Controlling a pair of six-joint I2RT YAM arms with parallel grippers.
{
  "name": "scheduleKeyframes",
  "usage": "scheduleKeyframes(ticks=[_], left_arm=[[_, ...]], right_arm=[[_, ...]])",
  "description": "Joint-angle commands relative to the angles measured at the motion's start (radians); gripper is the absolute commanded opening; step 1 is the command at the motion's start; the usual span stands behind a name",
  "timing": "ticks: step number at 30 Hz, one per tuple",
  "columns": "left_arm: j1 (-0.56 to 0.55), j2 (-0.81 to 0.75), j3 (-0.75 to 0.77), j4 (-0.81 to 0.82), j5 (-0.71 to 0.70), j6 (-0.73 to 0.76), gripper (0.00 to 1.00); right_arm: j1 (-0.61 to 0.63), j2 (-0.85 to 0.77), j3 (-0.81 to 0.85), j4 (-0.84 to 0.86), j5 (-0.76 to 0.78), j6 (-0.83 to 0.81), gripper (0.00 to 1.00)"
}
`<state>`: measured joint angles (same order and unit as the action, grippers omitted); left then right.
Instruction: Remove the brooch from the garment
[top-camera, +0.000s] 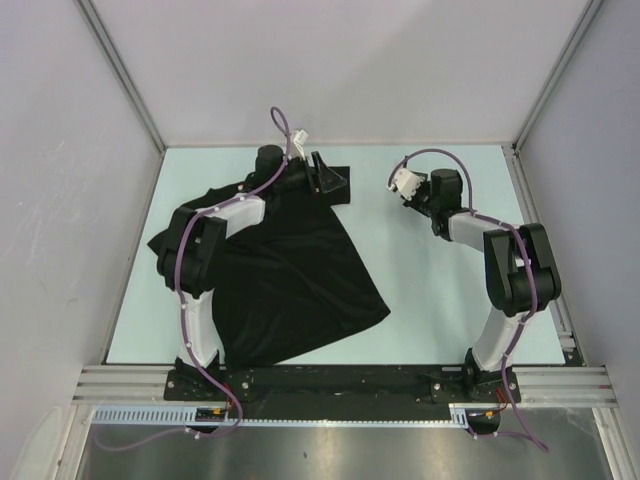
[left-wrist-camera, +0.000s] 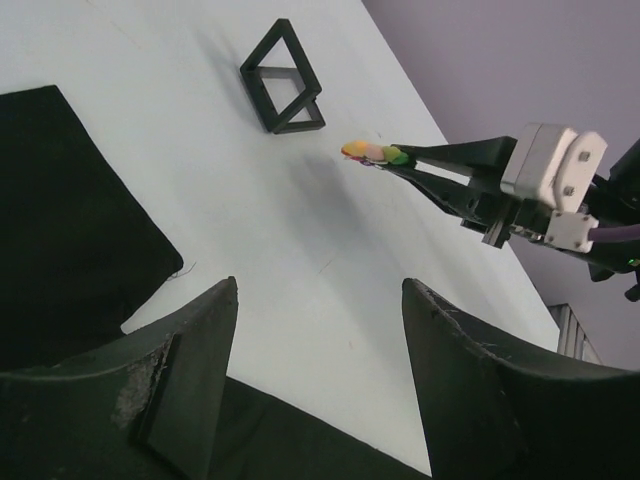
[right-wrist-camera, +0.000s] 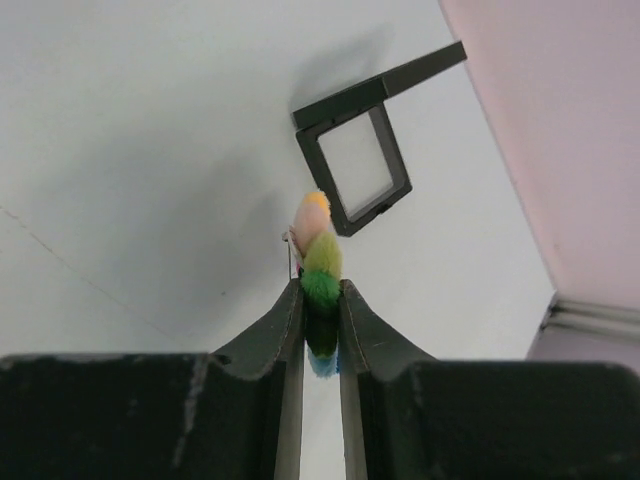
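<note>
The brooch (right-wrist-camera: 320, 258), a tiny fuzzy piece in peach, yellow-green, green and blue, is pinched between the fingers of my right gripper (right-wrist-camera: 320, 287), which is shut on it. It hangs over bare table, apart from the garment. From the left wrist view, the brooch (left-wrist-camera: 372, 153) sticks out of the right gripper's tip (left-wrist-camera: 398, 160). The garment (top-camera: 290, 270), a black T-shirt, lies mostly flat on the left half of the table. My left gripper (left-wrist-camera: 320, 285) is open and holds nothing, hovering at the garment's far edge (left-wrist-camera: 70, 220). In the top view, the left gripper (top-camera: 325, 178) and right gripper (top-camera: 393, 186) face each other.
A small black square frame (left-wrist-camera: 285, 78) lies on the table just beyond both grippers, also in the right wrist view (right-wrist-camera: 355, 165). Grey walls close off the pale table (top-camera: 440, 300) at the back and sides. The left arm reaches across the garment.
</note>
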<state>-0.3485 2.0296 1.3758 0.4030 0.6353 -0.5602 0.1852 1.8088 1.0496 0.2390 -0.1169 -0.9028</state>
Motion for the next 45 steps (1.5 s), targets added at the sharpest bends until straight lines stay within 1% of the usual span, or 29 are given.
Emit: scheduleKeyframes(ticks=[1,3,6,8,9,12,13,16,18,23,30,38,45], left_arm=[[0.022,-0.022,-0.020,0.128,0.029,-0.044,0.71],[0.039,-0.020,-0.033,0.172,0.040,-0.075,0.71],[0.063,-0.017,-0.055,0.207,0.063,-0.105,0.71],[0.074,-0.022,-0.061,0.211,0.066,-0.106,0.71],[0.077,-0.023,-0.067,0.212,0.066,-0.106,0.71],[0.086,-0.029,-0.075,0.214,0.066,-0.102,0.71],[0.088,-0.031,-0.075,0.212,0.064,-0.101,0.72],[0.089,-0.026,-0.073,0.212,0.066,-0.102,0.72],[0.091,-0.025,-0.072,0.214,0.070,-0.106,0.71],[0.095,-0.020,-0.070,0.218,0.069,-0.116,0.72],[0.100,-0.028,-0.073,0.207,0.069,-0.102,0.71],[0.105,-0.023,-0.072,0.207,0.075,-0.107,0.71],[0.109,-0.023,-0.072,0.207,0.081,-0.115,0.72]], right_arm=[[-0.041,0.018,0.006,0.202,-0.035,-0.200,0.00],[-0.055,0.038,0.007,0.246,-0.072,-0.211,0.00],[-0.064,0.081,0.015,0.330,-0.069,-0.275,0.00],[-0.090,0.109,0.026,0.341,-0.095,-0.271,0.00],[-0.098,0.119,0.033,0.336,-0.131,-0.268,0.00],[-0.110,0.155,0.055,0.350,-0.164,-0.295,0.00],[-0.110,0.164,0.067,0.347,-0.170,-0.327,0.00],[-0.122,0.208,0.102,0.371,-0.173,-0.341,0.00],[-0.138,0.224,0.121,0.352,-0.197,-0.344,0.00],[-0.142,0.260,0.162,0.338,-0.196,-0.375,0.00],[-0.141,0.310,0.196,0.348,-0.205,-0.386,0.00],[-0.124,0.353,0.239,0.335,-0.182,-0.412,0.00],[-0.109,0.362,0.239,0.316,-0.167,-0.427,0.00]])
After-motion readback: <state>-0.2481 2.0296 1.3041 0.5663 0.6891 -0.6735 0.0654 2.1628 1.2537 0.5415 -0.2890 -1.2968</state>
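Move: The right hand already holds the brooch and is bound for the open black case, which lies about 11 cm ahead of it, 1 cm to its left and some 8 cm below, with its lid standing up along the left side. The garment's sleeve lies roughly 10 cm ahead and 20 cm to the left of the right hand, about 10 cm lower. From the empty left hand the case is about 13 cm ahead, 20 cm to the right and 14 cm below. Keeping the brooch pinched between nearly shut fingers, the right hand carries it forward about 10 cm towards the open case, veering some 4 cm right at first and rising slightly, then sinking to about 2 cm below its starting height as the advance slows, while the wrist tips the fingers up about 15 degrees, rolls its left side down and turns slightly counter-clockwise. The left hand, empty and still open, draws about 4 cm left, away from the case, and then holds there. ##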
